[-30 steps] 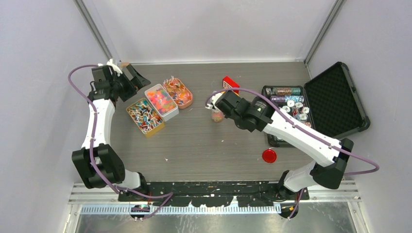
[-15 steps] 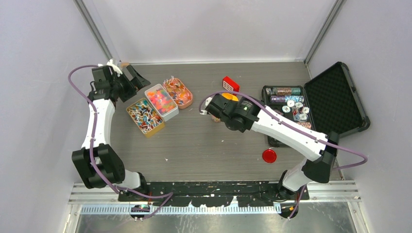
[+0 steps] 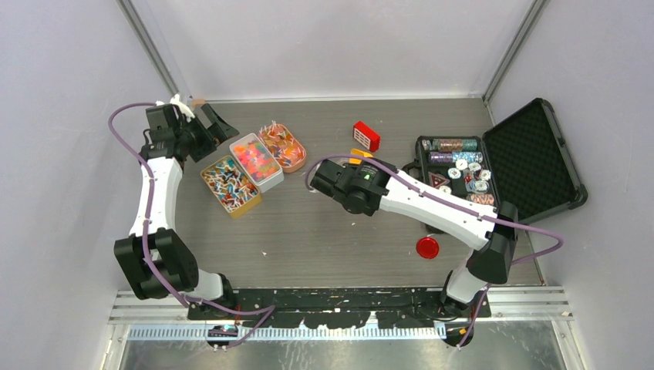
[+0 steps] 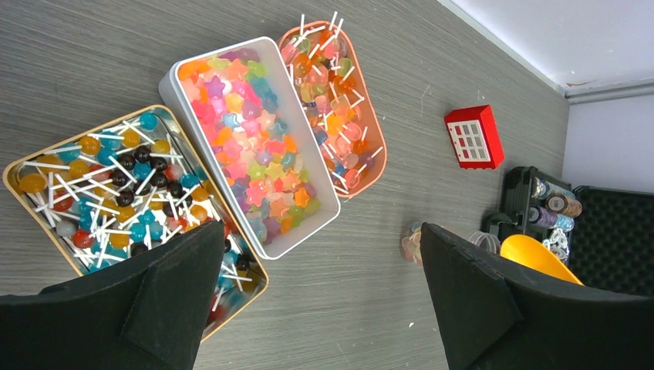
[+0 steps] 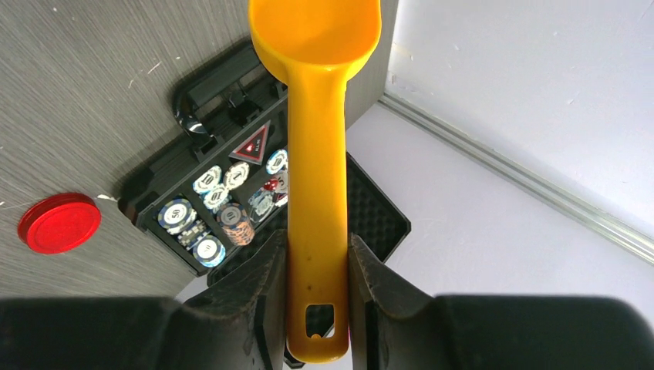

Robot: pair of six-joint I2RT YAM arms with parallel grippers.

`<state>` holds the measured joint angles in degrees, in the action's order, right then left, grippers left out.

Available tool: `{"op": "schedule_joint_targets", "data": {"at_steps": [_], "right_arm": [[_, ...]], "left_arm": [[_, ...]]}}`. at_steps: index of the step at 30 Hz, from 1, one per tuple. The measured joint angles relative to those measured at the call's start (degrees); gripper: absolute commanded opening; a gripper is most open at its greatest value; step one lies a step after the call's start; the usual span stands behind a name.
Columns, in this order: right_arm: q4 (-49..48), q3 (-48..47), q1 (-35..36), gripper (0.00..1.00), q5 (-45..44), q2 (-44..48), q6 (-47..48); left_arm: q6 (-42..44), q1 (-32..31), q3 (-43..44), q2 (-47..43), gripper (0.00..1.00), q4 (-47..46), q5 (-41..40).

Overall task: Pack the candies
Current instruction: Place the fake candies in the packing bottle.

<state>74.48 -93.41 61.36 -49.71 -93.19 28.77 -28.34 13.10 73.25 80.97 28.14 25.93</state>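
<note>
The candies fill three open tins: lollipops in a gold tin [image 3: 230, 185] [image 4: 100, 193], star gummies in a white tin [image 3: 256, 160] [image 4: 247, 146], and more lollipops in an orange tin [image 3: 282, 146] [image 4: 332, 100]. A small clear pot of candies [image 4: 411, 243] shows beside the right finger in the left wrist view; the right arm hides it from the top camera. My left gripper [image 3: 218, 123] [image 4: 322, 231] hangs open above the tins, holding nothing. My right gripper [image 3: 355, 168] [image 5: 316, 285] is shut on the handle of a yellow scoop [image 5: 316, 116] [image 3: 359, 154] whose bowl is empty.
A small red box [image 3: 366, 135] [image 4: 474, 137] lies behind the scoop. An open black case [image 3: 532, 154] [image 5: 370, 216] with poker chips sits at the right. A red disc [image 3: 427, 247] [image 5: 59, 223] lies near the front right.
My right arm has swung left with the scoop, now covering the small candy pot in the top view. The left arm has not moved.
</note>
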Motion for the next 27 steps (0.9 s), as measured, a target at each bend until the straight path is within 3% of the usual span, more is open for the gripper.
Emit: {"op": "schedule_joint_targets", "data": {"at_steps": [6, 13, 17, 23, 27], "right_arm": [[0.9, -1.6, 0.0, 0.0, -0.6, -0.4, -0.4], [1.0, -4.8, 0.0, 0.0, 1.9, 0.2, -2.0], [-1.1, -5.3, 0.0, 0.0, 8.0, 3.1, -3.2], [-9.2, -3.9, -1.7, 0.0, 19.2, 11.2, -4.2], [-14.2, -1.0, -3.8, 0.0, 26.1, 15.7, -5.3]], "left_arm": [[0.4, 0.0, 0.0, 0.0, 0.99, 0.0, 0.1], [-1.1, 0.0, 0.0, 0.0, 0.83, -0.5, 6.1], [-4.9, -1.6, -0.3, -0.1, 0.78, -3.1, 11.7], [-6.0, -9.9, 2.2, 0.1, 0.76, -2.0, 18.8], [-12.2, -12.7, 0.3, 0.0, 0.66, -9.4, 25.9]]}}
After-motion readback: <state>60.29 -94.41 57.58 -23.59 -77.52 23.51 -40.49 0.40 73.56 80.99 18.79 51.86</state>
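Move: Some 30 cm to the left hand's right, roughly level with it fore and aft and 18 cm below, stands the half-filled packing bottle. The star-candy box is about 9 cm ahead and 5 cm to the right of the left hand; the orange lollipop box is 14 cm ahead and 12 cm right, both roughly 21 cm below. For the right hand, which already holds the yellow scoop, the bottle lies about 10 cm ahead, 5 cm left and 20 cm down. Rolling some 40 degrees so that its fingers swing from pointing rightward to leftward, the right hand lifts the scoop away from the bottle, rising about 5 cm and drifting left and slightly back with its grip kept. The empty left hand, after a short wait, sweeps about 15 cm right towards the bottle, climbing and easing back a little, turning clockwise and closing its wide-open fingers by roughly a quarter. ##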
